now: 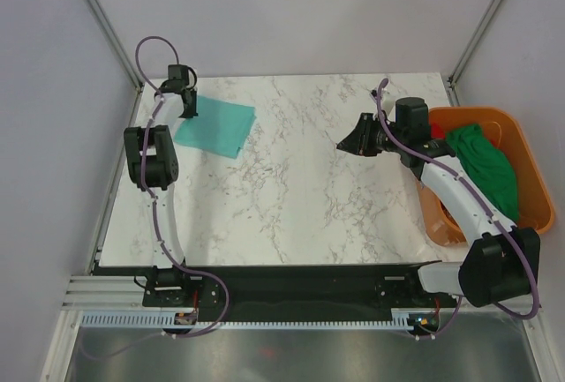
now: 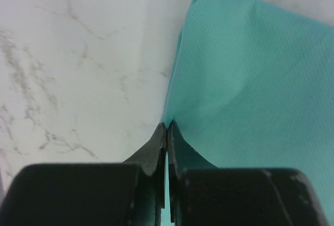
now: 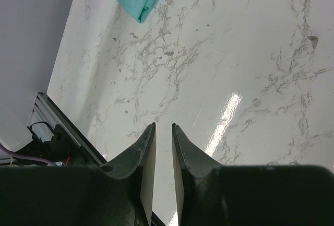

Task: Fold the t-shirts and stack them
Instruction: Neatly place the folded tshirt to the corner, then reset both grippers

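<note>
A light teal t-shirt (image 1: 216, 126) lies folded into a flat rectangle at the table's far left. My left gripper (image 1: 187, 104) stands at the middle of its left edge. In the left wrist view the left gripper (image 2: 167, 125) has its jaws pressed together on the teal t-shirt's (image 2: 250, 80) left edge, with teal cloth showing in the slit between them. My right gripper (image 1: 346, 144) hovers over bare marble right of centre. In its own view the right gripper (image 3: 163, 126) is narrowly open and holds nothing. A dark green t-shirt (image 1: 485, 166) and a bit of a red one (image 1: 439, 128) lie in the tub.
An orange plastic tub (image 1: 534, 183) sits at the table's right edge, beside the right arm. The white marble table (image 1: 300, 188) is walled on the left, back and right. A black rail (image 1: 291, 280) with both arm bases runs along the near edge.
</note>
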Available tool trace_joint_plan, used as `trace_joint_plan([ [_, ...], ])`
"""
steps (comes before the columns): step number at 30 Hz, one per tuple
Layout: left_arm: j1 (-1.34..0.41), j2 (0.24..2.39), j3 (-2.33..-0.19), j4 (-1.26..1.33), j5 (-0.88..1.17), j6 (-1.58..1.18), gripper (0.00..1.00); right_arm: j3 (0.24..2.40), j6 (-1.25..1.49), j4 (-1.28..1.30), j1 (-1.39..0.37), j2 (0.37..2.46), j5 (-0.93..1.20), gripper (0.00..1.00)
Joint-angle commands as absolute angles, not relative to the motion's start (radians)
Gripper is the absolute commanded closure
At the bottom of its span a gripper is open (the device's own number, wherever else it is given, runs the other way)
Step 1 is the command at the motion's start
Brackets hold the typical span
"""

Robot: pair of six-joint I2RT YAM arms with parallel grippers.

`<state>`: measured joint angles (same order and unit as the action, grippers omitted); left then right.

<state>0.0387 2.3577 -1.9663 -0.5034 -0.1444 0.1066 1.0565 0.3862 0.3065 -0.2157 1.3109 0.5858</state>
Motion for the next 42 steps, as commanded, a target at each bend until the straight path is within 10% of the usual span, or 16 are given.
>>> trace_joint_plan([
  [1, 0.103, 2.426, -2.089, -0.499, -0.236, 0.195, 0.98, 1.061, 0.374, 0.252, -0.213, 1.313, 0.589, 0.74],
  [22, 0.235, 2.606, -2.418, -0.497, -0.336, 0.124, 0.96, 1.077, 0.374, 0.252, -0.213, 1.401, 0.609, 0.75],
  [26, 0.235, 2.531, -2.335, -0.497, -0.365, 0.065, 0.61, 1.077, 0.37, 0.255, -0.215, 1.382, 0.586, 0.73],
  [34, 0.209, 2.12, -1.959, -0.499, -0.097, -0.115, 0.35, 1.114, 0.368, 0.33, -0.213, 1.304, 0.491, 0.64],
  [35, 0.203, 2.068, -1.913, -0.499, -0.057, -0.144, 0.17, 1.114, 0.374, 0.333, -0.213, 1.283, 0.488, 0.6],
  [39, 0.141, 1.858, -1.706, -0.497, 0.145, -0.196, 0.12, 1.127, 0.373, 0.396, -0.213, 1.227, 0.466, 0.4],
  [40, 0.114, 1.814, -1.639, -0.5, 0.231, -0.201, 0.05, 1.141, 0.367, 0.443, -0.215, 1.201, 0.45, 0.06],
  [42, 0.086, 1.676, -1.524, -0.497, 0.349, -0.232, 0.02, 1.158, 0.359, 0.483, -0.215, 1.171, 0.399, 0.02],
])
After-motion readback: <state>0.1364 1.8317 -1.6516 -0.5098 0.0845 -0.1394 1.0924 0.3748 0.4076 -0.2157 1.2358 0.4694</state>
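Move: The far left corner of the table, where the folded t-shirt is going, lies about 14 cm ahead of my left hand, 15 cm to its left and some 2 cm below. The t-shirt's left edge is in my shut fingers, its middle about 9 cm to their right and 3 cm back. The table's left edge runs roughly 18 cm to my left, level with me. From my right hand, that corner is about 33 cm ahead, 62 cm left, 20 cm down. Still pinching the t-shirt's left edge, my left hand drags it about 16 cm left and slightly forward towards the corner, turning some 15 degrees counter-clockwise. There I open wide, let go, and pull away up, right and back, over 10 cm each way. My right hand only dips a little, then rises again and opens wide. ##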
